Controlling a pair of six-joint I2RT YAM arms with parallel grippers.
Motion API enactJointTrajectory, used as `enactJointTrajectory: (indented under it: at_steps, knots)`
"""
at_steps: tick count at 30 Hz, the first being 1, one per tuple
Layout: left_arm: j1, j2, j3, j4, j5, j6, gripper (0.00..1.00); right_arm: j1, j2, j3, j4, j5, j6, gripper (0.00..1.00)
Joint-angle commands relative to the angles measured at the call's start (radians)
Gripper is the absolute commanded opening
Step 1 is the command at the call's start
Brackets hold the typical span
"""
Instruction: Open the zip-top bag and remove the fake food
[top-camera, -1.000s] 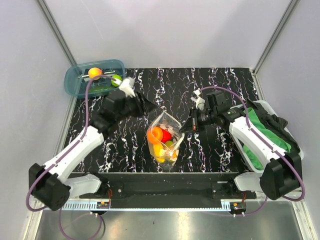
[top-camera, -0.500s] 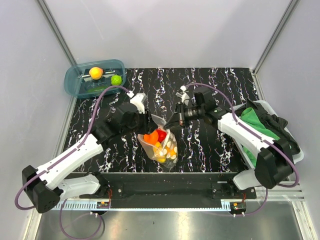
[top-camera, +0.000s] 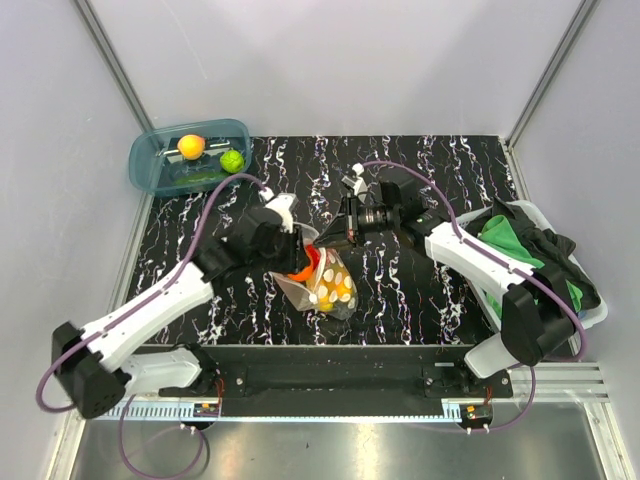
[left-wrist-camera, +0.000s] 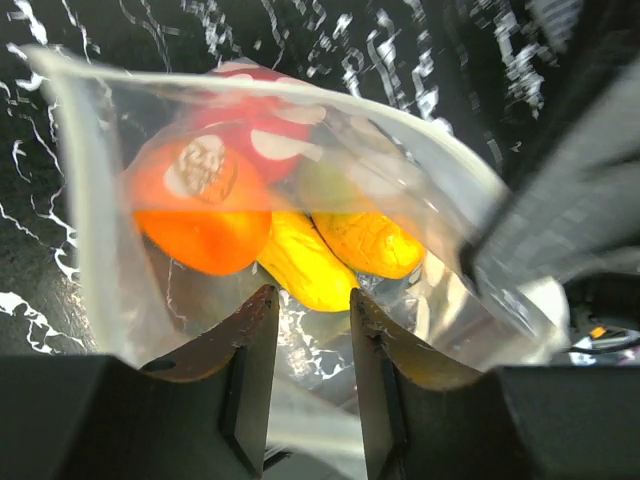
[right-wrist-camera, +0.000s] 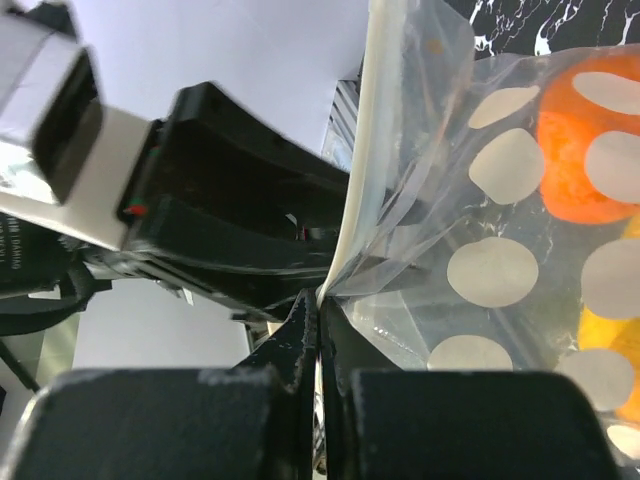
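Note:
The zip-top bag (top-camera: 328, 285) lies mid-table, clear with pale dots, its mouth held open. Inside it is the fake food: an orange piece (left-wrist-camera: 200, 205), a yellow one (left-wrist-camera: 305, 265), an orange-yellow one (left-wrist-camera: 368, 240) and a red one (left-wrist-camera: 250, 120). My left gripper (top-camera: 298, 258) is open at the bag's mouth, its fingertips (left-wrist-camera: 255, 310) just short of the yellow piece. My right gripper (top-camera: 336, 238) is shut on the bag's white rim (right-wrist-camera: 350, 230), holding that edge up. The dotted side of the bag (right-wrist-camera: 500, 260) fills the right half of the right wrist view.
A blue translucent tub (top-camera: 150, 165) at the far left corner holds an orange fruit (top-camera: 191, 146) and a green one (top-camera: 232, 160). A white basket (top-camera: 590, 310) with green cloth (top-camera: 520, 255) and dark fabric stands at the right edge.
My left gripper has swung from near the tub down to the bag's mouth. My right gripper has pulled the bag's rim left and back, and the bag has shifted left.

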Motion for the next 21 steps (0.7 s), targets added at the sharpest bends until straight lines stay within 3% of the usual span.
enactJointTrajectory:
  at_steps: [1, 10, 15, 21]
  knots:
    - [-0.002, 0.101, 0.047, 0.030, -0.013, 0.031, 0.38, 0.010, -0.019, -0.022, 0.065, -0.019, 0.021, 0.00]
    - [-0.005, 0.184, 0.001, 0.031, -0.117, -0.058, 0.44, 0.002, -0.029, -0.081, 0.063, -0.016, 0.007, 0.00]
    - [-0.016, 0.174, -0.028, 0.021, -0.169, -0.069, 0.63, -0.004, -0.039, -0.115, 0.063, -0.016, 0.001, 0.00]
    - [-0.018, 0.218, -0.045, 0.013, -0.209, -0.057, 0.67, -0.012, -0.046, -0.118, 0.063, -0.018, -0.005, 0.00]
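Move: The left fingers already reach into the bag's mouth. The orange fruit lies about 3 cm ahead of the left hand, 1 cm to its left and 7 below. The yellow fruit lies level with that hand, 2 cm right and 8 down; the red fruit is some 4 ahead, 3 right and 7 down. From the right hand, still holding the rim, the orange fruit lies roughly 5 cm left, 1 back and 12 below. Still pinching the bag's rim in shut fingers, the right hand lowers it about 4 cm. The left hand, fingers inside the mouth, sinks some 7 to 8 cm towards the fruit, its wrist turning moderately, and halfway down starts spreading its part-open fingers wide, over the orange and yellow fruits. ##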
